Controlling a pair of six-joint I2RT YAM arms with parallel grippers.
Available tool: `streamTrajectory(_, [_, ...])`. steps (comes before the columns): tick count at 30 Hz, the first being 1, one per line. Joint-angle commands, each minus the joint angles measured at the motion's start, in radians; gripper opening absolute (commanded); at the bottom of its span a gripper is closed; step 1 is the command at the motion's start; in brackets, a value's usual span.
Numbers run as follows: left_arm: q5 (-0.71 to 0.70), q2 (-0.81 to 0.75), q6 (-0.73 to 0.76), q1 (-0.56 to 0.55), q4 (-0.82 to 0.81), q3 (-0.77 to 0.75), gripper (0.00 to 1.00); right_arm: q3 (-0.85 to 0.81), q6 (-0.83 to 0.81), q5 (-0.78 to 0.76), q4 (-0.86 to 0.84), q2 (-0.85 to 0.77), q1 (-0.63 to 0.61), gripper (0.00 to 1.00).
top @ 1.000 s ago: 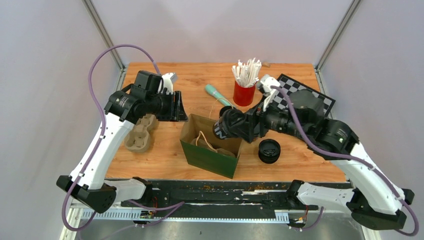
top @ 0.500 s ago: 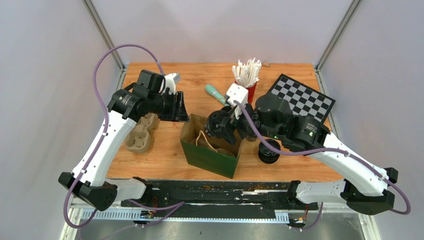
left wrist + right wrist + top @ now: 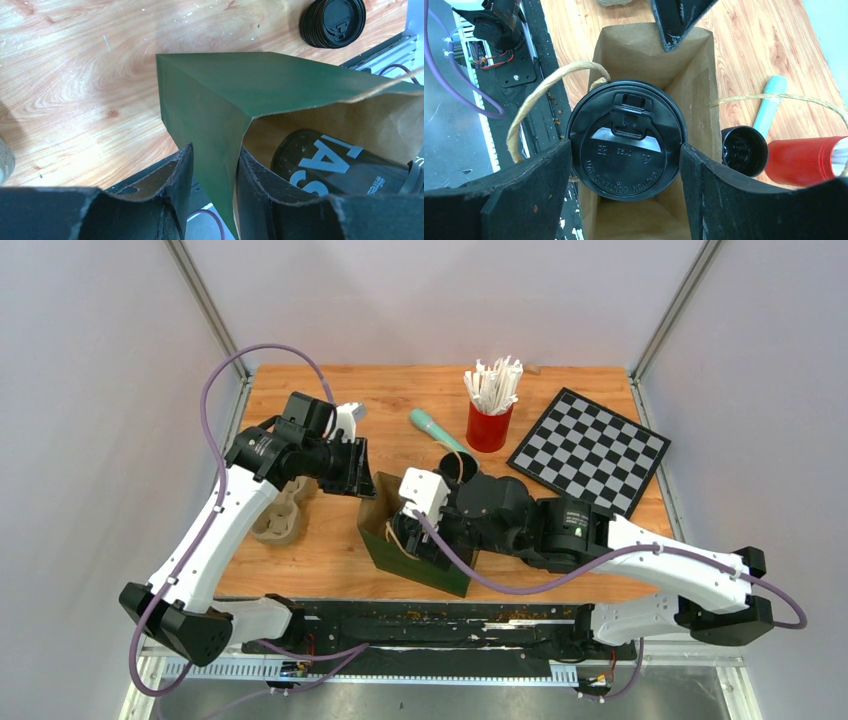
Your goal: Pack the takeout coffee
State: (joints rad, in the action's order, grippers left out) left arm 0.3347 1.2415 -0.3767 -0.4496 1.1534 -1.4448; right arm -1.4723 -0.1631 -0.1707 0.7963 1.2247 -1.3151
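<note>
A green paper bag [image 3: 415, 562] with a brown inside stands open near the table's front middle. My right gripper [image 3: 625, 144] is shut on the takeout coffee cup, whose black lid [image 3: 626, 140] sits in the bag's mouth [image 3: 644, 45]. In the left wrist view the cup's dark printed side [image 3: 330, 160] shows inside the bag. My left gripper [image 3: 215, 149] straddles the bag's left corner wall [image 3: 210, 90], one finger inside and one outside, jaws still apart. From above, the left gripper [image 3: 355, 465] is at the bag's far-left rim. The right gripper [image 3: 430, 525] covers the bag's mouth.
A cardboard cup carrier [image 3: 280, 515] lies left of the bag. Behind the bag are a teal pen-like object [image 3: 435, 428], a black open cup [image 3: 463, 466], a red cup of white sticks [image 3: 489, 425] and a checkerboard [image 3: 588, 450]. A stack of black lids [image 3: 332, 22] sits right of the bag.
My right arm has swung left and brought the cup down into the bag's mouth. My left gripper has moved down a little at the bag's rim and its jaws have narrowed.
</note>
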Motion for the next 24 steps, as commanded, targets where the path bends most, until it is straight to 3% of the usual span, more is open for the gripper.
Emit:
streamTrajectory(1, [0.029,-0.049,0.020,0.002,-0.069,0.017,0.43,-0.008,-0.034,-0.060,-0.022,0.015,-0.044,0.64])
streamTrajectory(3, [0.023,-0.060,0.024,0.002,-0.072,0.013,0.39,-0.004,-0.041,-0.054,-0.038,0.021,-0.051,0.64])
streamTrajectory(7, [-0.022,-0.117,0.026,0.002,-0.124,0.032,0.19,-0.001,-0.057,-0.045,-0.067,0.036,-0.058,0.64])
streamTrajectory(16, [-0.116,-0.266,0.048,0.002,-0.190,0.108,0.00,-0.162,-0.145,-0.081,-0.021,0.145,-0.061,0.65])
streamTrajectory(23, [-0.097,-0.332,0.028,0.002,-0.247,0.136,0.00,-0.145,-0.181,-0.100,-0.025,0.152,-0.061,0.66])
streamTrajectory(24, [-0.096,-0.328,0.025,0.002,-0.230,0.126,0.05,-0.143,-0.174,-0.097,-0.022,0.149,-0.061,0.66])
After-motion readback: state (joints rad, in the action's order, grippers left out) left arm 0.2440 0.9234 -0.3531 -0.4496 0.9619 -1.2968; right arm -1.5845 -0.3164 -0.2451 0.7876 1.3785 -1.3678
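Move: The right hand already holds the lidded coffee cup in the mouth of the green paper bag, whose middle lies roughly 5 cm ahead of the hand, about level sideways and some 17 cm below. From that hand the open cup stack stands about 17 cm ahead and 8 cm right, the lid stack 8 cm ahead and 25 cm right. The left hand is at the bag's left rim, the bag's middle about 11 cm to its right, 3 cm back and 12 cm down; the egg-carton-like tray lies some 18 cm left and 7 cm ahead. The right hand keeps its grip on the lidded cup and carries it about 4 cm left over the bag's mouth towards its left end, sinking and drawing back about a centimetre before easing forward again, the wrist tilting some 10 degrees. Meanwhile the left hand, its half-open fingers astride the rim of the bag's left end, comes free by rising about 4.5 cm and drawing some 2.5 cm left and a little back, tipping its fingers up and forward about 20 degrees while they close fully. ##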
